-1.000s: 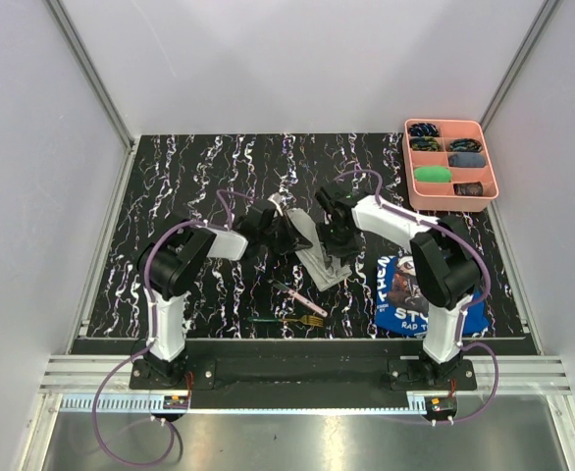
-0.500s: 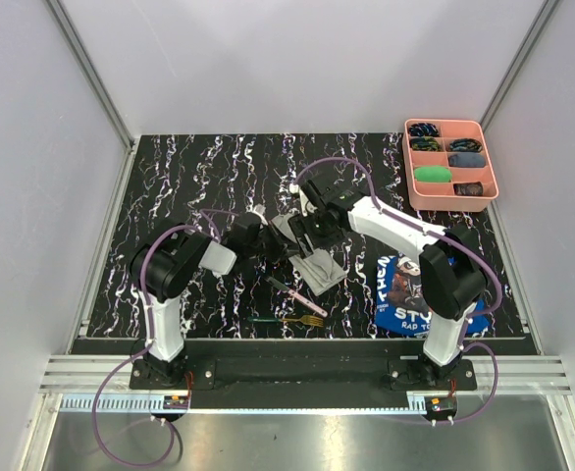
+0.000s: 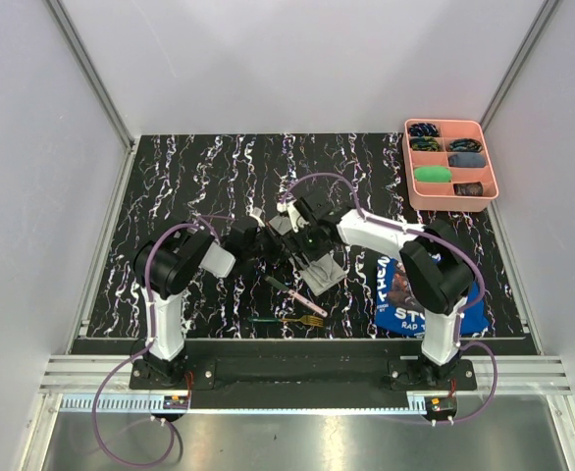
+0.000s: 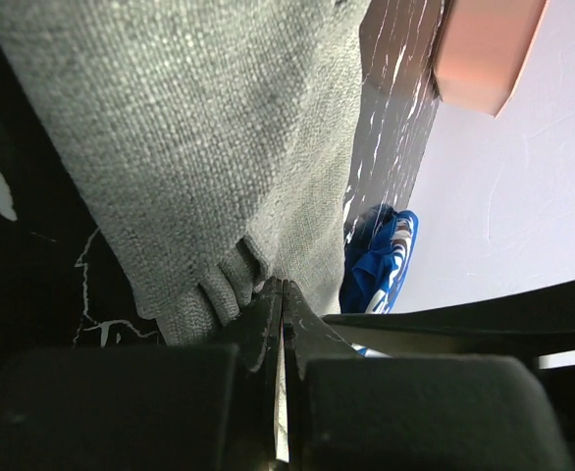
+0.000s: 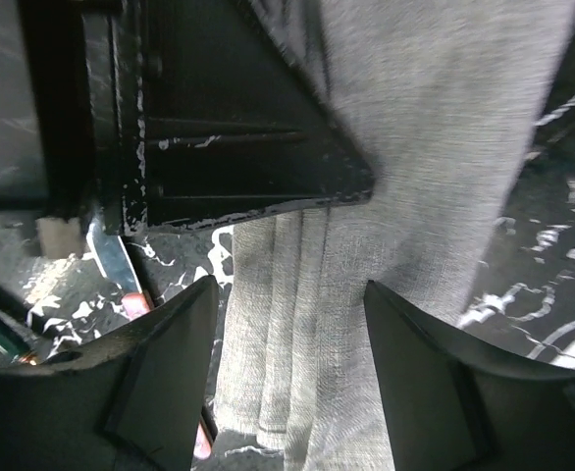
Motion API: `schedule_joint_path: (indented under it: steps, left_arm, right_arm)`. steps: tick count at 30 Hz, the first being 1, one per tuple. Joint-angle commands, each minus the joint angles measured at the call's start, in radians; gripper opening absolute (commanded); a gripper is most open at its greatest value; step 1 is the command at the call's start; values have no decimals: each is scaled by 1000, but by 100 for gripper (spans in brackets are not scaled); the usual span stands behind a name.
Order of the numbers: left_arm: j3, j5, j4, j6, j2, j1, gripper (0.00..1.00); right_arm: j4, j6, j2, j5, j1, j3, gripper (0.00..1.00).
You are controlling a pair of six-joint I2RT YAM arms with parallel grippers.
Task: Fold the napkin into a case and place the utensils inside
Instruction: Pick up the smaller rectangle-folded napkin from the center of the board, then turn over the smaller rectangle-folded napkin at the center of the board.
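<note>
The napkin point(image 3: 319, 267) lies as a narrow folded grey strip mid-table, layered along one edge point(image 5: 297, 324). My left gripper point(image 3: 268, 242) is shut on the napkin's bunched edge point(image 4: 219, 285), with the closed fingertips of that gripper point(image 4: 278, 290) pressing on the cloth. My right gripper point(image 3: 302, 231) hangs open just over the napkin point(image 5: 435, 147), its fingers point(image 5: 165, 363) straddling the folded layers without touching them. The pink-handled knife point(image 3: 298, 295) and the green-handled fork point(image 3: 286, 320) lie on the table in front of the napkin. A bit of the knife point(image 5: 121, 270) shows beside my right fingers.
A blue printed cloth point(image 3: 415, 294) lies at the front right, also seen as the blue cloth point(image 4: 376, 250) past the napkin. The pink compartment tray point(image 3: 451, 164) with small items stands at the back right. White walls enclose the black marbled table point(image 3: 189, 177).
My right gripper has swung left over the napkin and its jaws have widened. My left gripper has drawn back a little to the left with the napkin's edge.
</note>
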Motion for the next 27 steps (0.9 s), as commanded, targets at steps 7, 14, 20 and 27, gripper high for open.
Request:
schedule_joint_path:
  steps: [7,14,20,27]
  left_arm:
    - [-11,-13,-8,7,0,21,0]
    - [-6,-6,-19,12,-20,47,0]
    - [20,72,-57,46,-127,104,5]
    - [75,-22,-463,268,-467,156,24]
  right_arm:
    - [89,16,48,137,76,-90,66]
    - [120,71,80,236,84,-133,51]
    - [126,86,82,243,85,-125,34]
    - [117,177,56,77,85,-62,0]
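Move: The napkin lies under the right hand's open fingers, its middle about 2 cm ahead, 2 cm left and 3 cm below. From that hand, the knife lies roughly 8 cm back and 6 cm left, the fork some 13 cm back and 8 cm left, both about 4 cm below. For the left hand, the napkin's middle is about 4 cm to the right, level fore and aft, and 1 cm below. Right fingers sink about 2 cm and pinch the napkin; left rises about 6 cm, leftward away, opening partway. ##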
